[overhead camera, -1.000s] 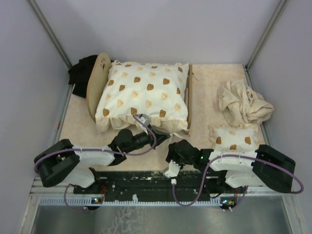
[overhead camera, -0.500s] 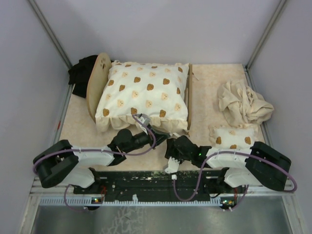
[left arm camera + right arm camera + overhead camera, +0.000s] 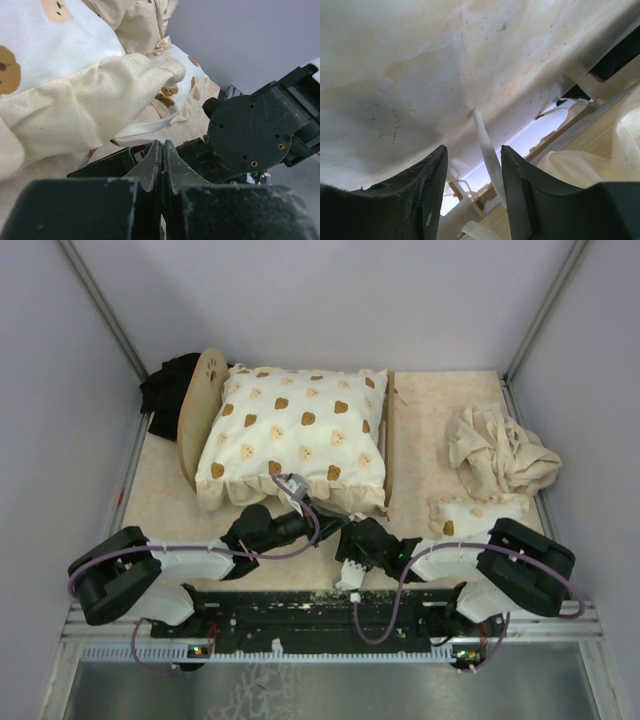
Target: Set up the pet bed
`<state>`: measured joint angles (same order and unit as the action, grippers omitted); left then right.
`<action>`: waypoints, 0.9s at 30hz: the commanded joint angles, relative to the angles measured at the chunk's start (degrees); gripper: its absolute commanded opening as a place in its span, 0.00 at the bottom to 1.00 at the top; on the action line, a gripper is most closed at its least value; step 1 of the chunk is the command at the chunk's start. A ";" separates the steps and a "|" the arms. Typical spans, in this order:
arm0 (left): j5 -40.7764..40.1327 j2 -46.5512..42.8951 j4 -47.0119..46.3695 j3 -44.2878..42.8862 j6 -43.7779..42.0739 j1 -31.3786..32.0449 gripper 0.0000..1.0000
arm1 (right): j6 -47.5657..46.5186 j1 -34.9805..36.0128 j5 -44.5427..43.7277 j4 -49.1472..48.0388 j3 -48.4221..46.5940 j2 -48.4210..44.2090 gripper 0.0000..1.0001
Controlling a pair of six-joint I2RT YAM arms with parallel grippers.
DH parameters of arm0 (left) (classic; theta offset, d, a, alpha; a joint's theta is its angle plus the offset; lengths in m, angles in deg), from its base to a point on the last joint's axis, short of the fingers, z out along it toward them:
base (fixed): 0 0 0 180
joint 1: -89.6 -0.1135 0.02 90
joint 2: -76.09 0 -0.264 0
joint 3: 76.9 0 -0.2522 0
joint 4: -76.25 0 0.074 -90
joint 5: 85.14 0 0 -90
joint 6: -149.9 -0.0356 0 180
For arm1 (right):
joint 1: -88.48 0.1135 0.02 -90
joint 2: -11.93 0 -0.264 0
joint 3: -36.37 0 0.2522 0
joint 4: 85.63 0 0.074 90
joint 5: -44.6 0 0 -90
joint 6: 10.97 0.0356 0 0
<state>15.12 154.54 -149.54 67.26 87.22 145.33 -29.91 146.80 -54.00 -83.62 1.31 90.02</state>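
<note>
The pet bed shows its light-wood headboard (image 3: 204,392) with a paw cutout at the left and its footboard (image 3: 389,440) at the right. A large cream frilled cushion (image 3: 298,435) with brown prints covers the frame. My left gripper (image 3: 314,521) is shut on a white tie strip at the cushion's near frill (image 3: 95,102), its fingertips (image 3: 156,150) pressed together. My right gripper (image 3: 352,532) sits at the same near edge. In the right wrist view it is open (image 3: 474,150) below the cushion's underside (image 3: 420,75), and a white tie strip (image 3: 488,152) hangs loose between the jaws.
A small printed cushion (image 3: 470,515) lies at the near right, half hidden by my right arm (image 3: 500,565). Crumpled beige cloth (image 3: 498,450) sits behind it. Black fabric (image 3: 168,388) lies behind the headboard. Grey walls close in the table on three sides.
My right arm has swung left and forward, bringing its gripper in under the large cushion's near edge and covering more of the small cushion. The left arm has not moved.
</note>
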 commanded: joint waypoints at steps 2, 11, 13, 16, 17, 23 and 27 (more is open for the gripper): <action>1.46 0.12 -2.68 -1.44 0.99 -0.25 0.00 | -3.16 -0.05 -4.55 -7.10 -3.14 3.30 0.47; 1.12 -0.17 -2.68 -1.06 0.71 -0.34 0.00 | -2.72 -0.05 -7.85 -8.13 -4.52 5.79 0.01; 0.70 -0.44 -2.28 -0.96 0.71 -0.31 0.00 | -2.12 -0.05 -8.27 -8.00 -4.38 5.65 0.00; 0.31 -0.80 -0.85 -1.42 0.29 -0.35 0.00 | -1.75 -0.05 -4.60 -8.34 -2.86 2.58 0.00; 0.35 -0.95 -0.69 -1.43 0.17 -0.34 0.00 | -1.68 0.01 -2.56 -6.14 -2.53 0.95 0.00; -0.18 -1.80 0.89 -2.04 -0.88 -0.44 0.00 | 3.66 4.04 3.68 6.72 -2.15 -8.99 0.00; -0.45 -1.94 1.07 -1.74 -1.12 -0.51 0.00 | 14.48 7.42 4.90 12.60 -1.86 -11.75 0.00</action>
<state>15.34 153.95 -148.21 66.64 86.91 145.11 -26.07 151.31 -52.71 -78.41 -0.98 80.68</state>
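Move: The strap's loose tail lies almost between the right gripper's open fingertips, about 2 cm ahead, 1 cm left and 1 cm up. From the right hand, the ruffle corner is some 6 cm ahead, 5 cm right and 5 cm higher; the bed rail's near end is roughly 4 cm ahead, 8 cm right and about 1 cm up. From the left hand, the tail is about 6 cm ahead, level sideways and 10 cm below. Ease the right gripper forward about 2.5 cm and slightly up around the strap's tail, and shut the fingers from half open to pinch it just behind its tip. Then draw back some 4.5 cm, rising about 3.5 cm and drifting left, with the wrist rolling roughly 10 degrees. Keep the left gripper still and shut on the strap. ##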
